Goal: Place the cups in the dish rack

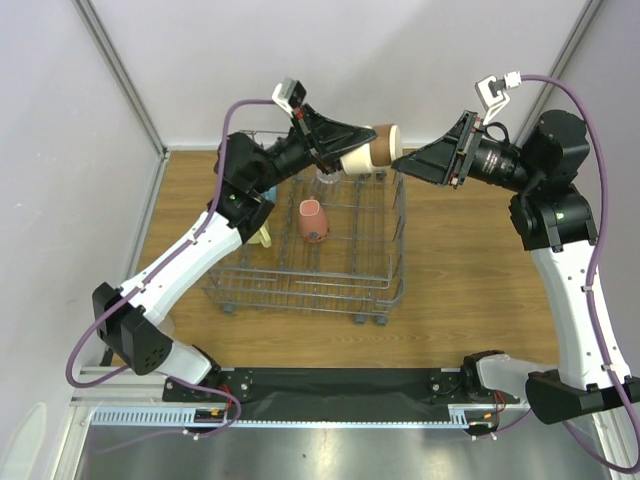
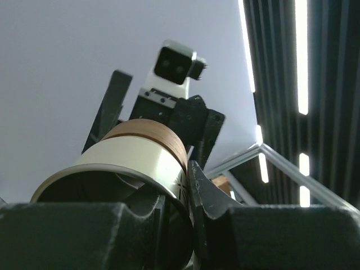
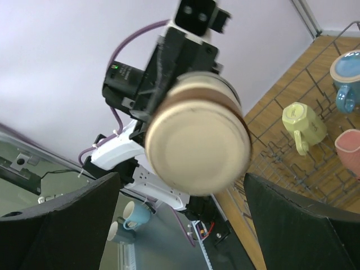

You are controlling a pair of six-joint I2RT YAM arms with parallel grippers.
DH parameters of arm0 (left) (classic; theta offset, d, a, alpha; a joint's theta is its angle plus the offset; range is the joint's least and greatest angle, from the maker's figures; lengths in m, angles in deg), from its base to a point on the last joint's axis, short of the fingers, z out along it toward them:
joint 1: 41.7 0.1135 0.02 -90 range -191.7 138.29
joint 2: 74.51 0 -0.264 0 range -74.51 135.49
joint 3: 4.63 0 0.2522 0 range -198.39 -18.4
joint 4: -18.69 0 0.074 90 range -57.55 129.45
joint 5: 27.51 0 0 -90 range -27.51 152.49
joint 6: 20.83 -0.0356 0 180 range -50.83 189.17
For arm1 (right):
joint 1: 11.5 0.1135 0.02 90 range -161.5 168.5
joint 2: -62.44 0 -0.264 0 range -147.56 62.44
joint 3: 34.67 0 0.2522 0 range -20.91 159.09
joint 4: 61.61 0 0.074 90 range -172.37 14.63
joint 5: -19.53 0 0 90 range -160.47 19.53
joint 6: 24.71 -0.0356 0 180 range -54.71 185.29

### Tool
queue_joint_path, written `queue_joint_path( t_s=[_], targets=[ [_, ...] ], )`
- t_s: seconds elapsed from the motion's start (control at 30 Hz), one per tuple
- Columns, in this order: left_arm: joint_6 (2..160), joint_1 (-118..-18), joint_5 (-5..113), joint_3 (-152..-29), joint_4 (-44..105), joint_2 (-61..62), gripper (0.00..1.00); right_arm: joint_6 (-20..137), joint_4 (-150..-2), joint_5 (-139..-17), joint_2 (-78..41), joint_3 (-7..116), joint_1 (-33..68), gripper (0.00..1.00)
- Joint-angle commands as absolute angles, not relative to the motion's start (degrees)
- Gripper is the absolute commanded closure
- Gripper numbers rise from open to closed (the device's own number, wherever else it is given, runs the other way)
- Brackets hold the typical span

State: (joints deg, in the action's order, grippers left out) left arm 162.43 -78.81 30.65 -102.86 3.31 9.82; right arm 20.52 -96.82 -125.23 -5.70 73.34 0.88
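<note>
My left gripper (image 1: 358,156) is shut on the rim of a cream-and-brown cup (image 1: 378,150) and holds it on its side in the air above the far edge of the dish rack (image 1: 392,285). One finger (image 2: 209,194) presses the cup's wall (image 2: 140,154) from outside. My right gripper (image 1: 408,160) is open, its fingertips level with the cup's base (image 3: 197,149), which sits between the wide jaws without touching them. In the rack lie a salmon pink cup (image 1: 312,220), a pale yellow cup (image 3: 304,124), a blue cup (image 3: 346,79) and a clear glass (image 1: 325,181).
The rack stands on the wooden table (image 1: 480,260), with grey walls close behind and to the left. Two light blue mugs (image 3: 132,216) sit on the metal surface beyond the table's near left corner. The arm bases (image 1: 340,385) line the near edge.
</note>
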Motion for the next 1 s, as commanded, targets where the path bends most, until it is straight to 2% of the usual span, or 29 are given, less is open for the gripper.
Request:
queue_joint_path(
  t_s=[0.0, 0.17, 0.3, 0.37, 0.6, 0.7, 0.8, 0.9, 0.93, 0.97],
  targets=[
    [172.1, -79.8, 31.1, -101.5, 4.3, 9.1, 1.00, 25.4, -97.9, -125.2, -6.3, 77.2, 1.6, 0.00],
    [170.9, -79.8, 30.8, -102.9, 14.6, 7.1, 1.00, 27.7, -100.3, -124.8, -8.3, 78.8, 2.9, 0.02],
    [172.2, -79.8, 29.8, -102.9, 14.9, 8.2, 1.00, 28.6, -100.6, -124.1, -9.7, 79.0, 6.1, 0.05],
    [172.2, -79.8, 28.5, -103.8, 16.6, 8.9, 1.00, 28.5, -99.7, -123.5, -9.9, 78.9, 7.0, 0.11],
    [172.7, -79.8, 26.6, -103.6, 17.1, 9.2, 1.00, 28.9, -100.1, -120.7, -11.5, 79.1, 9.2, 0.11],
    [173.4, -79.8, 26.4, -102.6, 16.6, 9.1, 1.00, 28.4, -99.5, -120.6, -12.1, 79.1, 9.4, 0.17],
    [175.1, -79.8, 25.1, -102.3, 14.1, 10.1, 1.00, 28.4, -99.8, -119.9, -12.4, 79.0, 9.6, 0.27],
    [175.3, -79.8, 24.1, -102.9, 12.9, 10.9, 0.99, 27.9, -99.1, -120.5, -12.9, 79.1, 9.5, 0.58],
    [175.3, -79.7, 23.9, -102.2, 12.3, 11.0, 0.96, 27.7, -98.9, -120.4, -13.1, 79.1, 9.5, 0.79],
    [175.3, -79.8, 23.9, -101.6, 11.3, 10.9, 0.78, 27.6, -98.9, -120.4, -13.2, 79.2, 9.5, 0.90]
  ],
)
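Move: The left gripper already pinches the cream cup by its rim; the cup's middle lies about 3 cm to that hand's right, and the right gripper's open jaws some 8 cm to its right and 2 cm back. From the right hand the cup is about 6 cm left, 2 cm ahead, roughly level. The pink mug in the rack stands 15 cm left, 12 cm ahead of the right hand; the clear glass 13 cm left, 25 cm ahead; both some 45 cm below. Slide the right gripper's open jaws left and down, with a little forward, about 5 cm in all, over the base of the cream cup, then close them partway until they grip the cup across its brown-banded end. Meanwhile sink the left gripper some 3 cm and tip it about 20 degrees, keeping its pinch on the rim. ##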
